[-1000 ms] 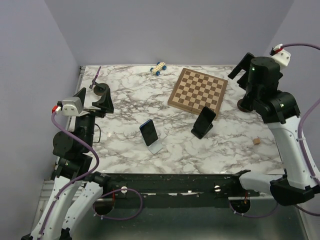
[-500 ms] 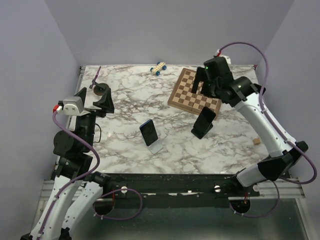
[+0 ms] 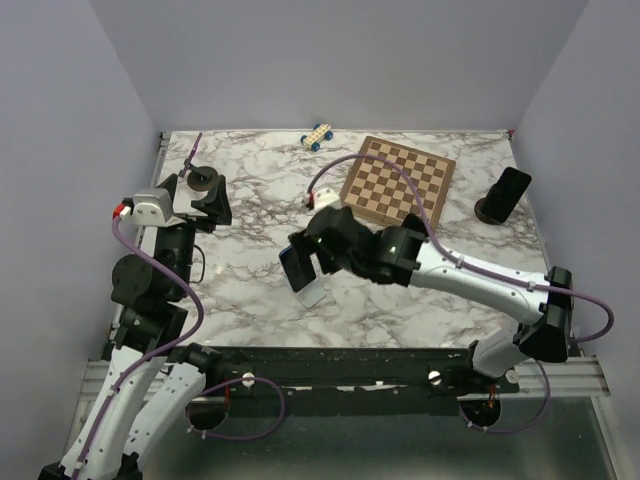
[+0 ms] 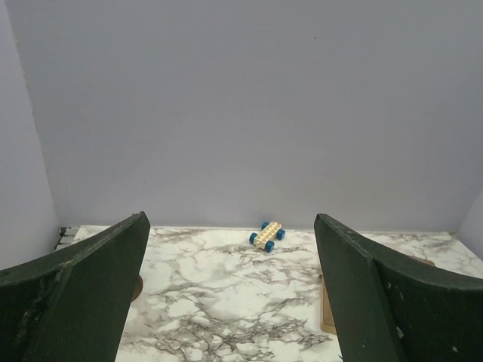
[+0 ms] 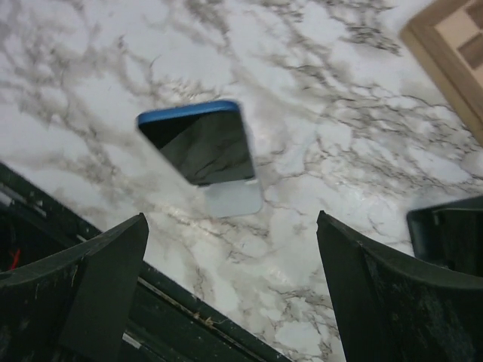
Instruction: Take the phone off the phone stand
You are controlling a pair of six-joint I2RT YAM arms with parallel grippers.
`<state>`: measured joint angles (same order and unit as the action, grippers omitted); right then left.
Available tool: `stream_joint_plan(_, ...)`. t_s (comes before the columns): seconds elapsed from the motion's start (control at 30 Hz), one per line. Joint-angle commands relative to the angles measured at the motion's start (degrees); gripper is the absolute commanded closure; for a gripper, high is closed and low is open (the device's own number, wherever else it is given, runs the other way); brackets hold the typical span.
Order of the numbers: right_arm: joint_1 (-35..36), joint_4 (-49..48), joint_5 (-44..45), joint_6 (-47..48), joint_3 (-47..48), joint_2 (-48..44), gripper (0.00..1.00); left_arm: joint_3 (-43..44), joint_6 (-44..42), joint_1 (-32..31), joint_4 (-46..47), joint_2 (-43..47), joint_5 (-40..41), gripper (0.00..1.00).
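Note:
A phone in a blue case (image 3: 292, 264) leans on a white stand (image 3: 312, 294) in the middle of the marble table. In the right wrist view the phone (image 5: 200, 143) sits on the stand (image 5: 234, 200), just beyond my open fingers. My right gripper (image 3: 311, 252) (image 5: 230, 226) is open and empty, hovering right over this phone without touching it. A black phone (image 3: 510, 190) leans on a round brown stand (image 3: 487, 211) at the far right. My left gripper (image 3: 200, 197) (image 4: 230, 234) is open and empty at the left edge.
A chessboard (image 3: 400, 180) lies at the back right. A small toy car (image 3: 318, 137) (image 4: 266, 235) is near the back wall. A brown disc (image 3: 203, 180) sits by the left gripper. A dark object (image 5: 447, 226) shows at the right of the right wrist view.
My right arm has swung from the far right, over the chessboard, to the table's middle above the blue phone. It now hides the black phone stand that stood at centre right. The left arm barely moved.

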<state>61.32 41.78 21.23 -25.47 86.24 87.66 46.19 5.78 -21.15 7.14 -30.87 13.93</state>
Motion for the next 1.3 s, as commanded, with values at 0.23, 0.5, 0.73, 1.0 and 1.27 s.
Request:
stream_joint_plan(0.23, 8.5, -19.1, 12.1, 3.9, -13.9, 1.5, 0.0, 0.2, -0.4, -0.8, -0.3, -1.1, 0.2, 0.01)
stream_joint_plan(0.5, 8.5, -34.2, 4.3, 5.7, -21.7, -1.3, 0.0, 0.6, 0.7, -1.1, -0.8, -2.1, -0.5, 0.01)
stream_joint_plan(0.73, 8.4, -43.3, 6.7, 8.7, -23.9, 0.9, 0.0, 0.8, 1.7, -1.2, -1.1, -2.4, -1.2, 0.01)
stream_joint_plan(1.0, 6.8, -45.8, 4.2, 10.8, -22.5, 4.8, 0.01, 0.7, 1.7, -1.6, -1.0, -2.3, -0.9, 0.01)
stream_joint_plan(1.27, 5.9, -45.1, 4.6, 11.0, -20.0, 9.2, 0.02, 0.8, 1.9, -2.0, -1.1, -2.0, -0.9, 0.01)
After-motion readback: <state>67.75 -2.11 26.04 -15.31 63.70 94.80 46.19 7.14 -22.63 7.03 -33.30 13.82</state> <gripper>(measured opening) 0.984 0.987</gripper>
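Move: Left of the right hand by some 7 cm, 3 cm farther out and 14 cm below, is the blue-edged phone leaning on its stand; the stand's pale base plate lies about 4 cm left of the hand, level with it fore and aft, 22 cm down. The black phone stands roughly 25 cm to the right of the blue-edged phone and 5 cm farther out. From the left hand the blue-edged phone is about 18 cm right, 1 cm ahead, 33 cm lower. Dropping about 8 cm while swinging a few centimetres back and left, the open right hand then curves left and forward with a slight rise, and sinks again over the blue-edged phone's top edge, some 7 cm left of its start. The fingers swing up to a flatter slant by about 15 degrees and turn slightly counter-clockwise, staying wide open to straddle the phone; no contact is visible. ##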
